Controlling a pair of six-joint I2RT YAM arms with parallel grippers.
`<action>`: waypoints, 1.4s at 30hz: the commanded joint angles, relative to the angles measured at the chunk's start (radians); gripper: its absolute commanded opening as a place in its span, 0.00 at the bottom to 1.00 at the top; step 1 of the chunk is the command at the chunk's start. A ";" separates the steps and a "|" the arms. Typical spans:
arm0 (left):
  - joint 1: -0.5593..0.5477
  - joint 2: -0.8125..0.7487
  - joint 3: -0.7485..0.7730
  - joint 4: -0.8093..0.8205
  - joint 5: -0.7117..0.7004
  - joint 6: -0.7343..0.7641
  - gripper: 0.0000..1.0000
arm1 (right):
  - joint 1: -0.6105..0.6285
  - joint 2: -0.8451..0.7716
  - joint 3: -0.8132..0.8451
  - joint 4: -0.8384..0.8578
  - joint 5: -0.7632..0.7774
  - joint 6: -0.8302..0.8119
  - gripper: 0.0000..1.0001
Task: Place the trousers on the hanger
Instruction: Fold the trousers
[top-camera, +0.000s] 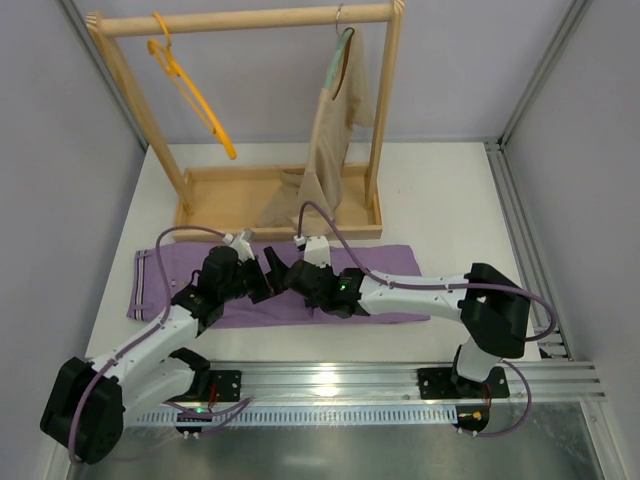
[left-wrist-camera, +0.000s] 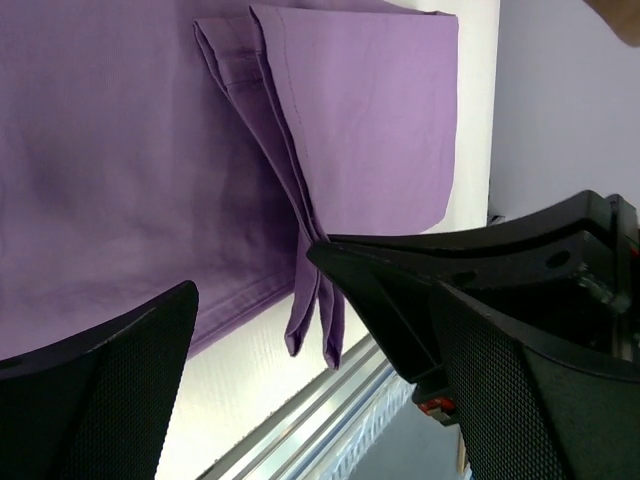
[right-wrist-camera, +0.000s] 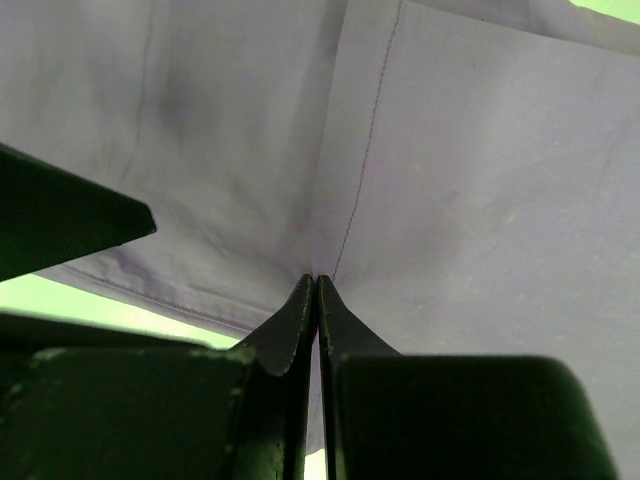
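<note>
The lilac trousers (top-camera: 385, 262) lie flat across the table in front of the rack. My right gripper (top-camera: 287, 272) is over their middle, shut on a pinched-up fold of the cloth (right-wrist-camera: 317, 280). In the left wrist view that fold (left-wrist-camera: 300, 210) rises to the right gripper's black fingertips (left-wrist-camera: 330, 262). My left gripper (top-camera: 262, 276) hovers just left of it, open, its two mesh-padded fingers (left-wrist-camera: 110, 380) on either side of the fold with nothing gripped. The orange-yellow hanger (top-camera: 190, 95) hangs at the left end of the rack's top bar.
The wooden rack (top-camera: 240, 20) stands at the back with its tray base (top-camera: 215, 200) just behind the trousers. A beige garment (top-camera: 335, 130) on a grey-green hanger hangs at its right. A metal rail (top-camera: 400, 378) runs along the near edge. Grey walls close both sides.
</note>
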 joint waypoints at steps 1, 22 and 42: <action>0.005 0.054 -0.021 0.228 0.059 -0.044 0.98 | 0.010 -0.059 -0.019 0.082 -0.006 0.025 0.04; -0.038 0.419 -0.050 0.596 0.075 -0.168 0.84 | 0.010 -0.030 -0.048 0.145 -0.011 0.065 0.04; -0.092 0.467 0.066 0.346 0.039 -0.135 0.00 | 0.012 -0.089 -0.059 0.132 -0.098 0.043 0.43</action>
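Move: The trouser hems, lifted and still pinched in the right fingertips, lie for the left hand about 6 cm to its right, 2 ahead and 5 below. The striped waistband lies some 29 cm to the left of the left hand, level with it and 10 below; the rack's wooden base is roughly 17 cm straight ahead and 8 below. Left hand reaches about 6 cm right, 5 down, slightly forward, and pinches the trouser hems; right fingers part. ##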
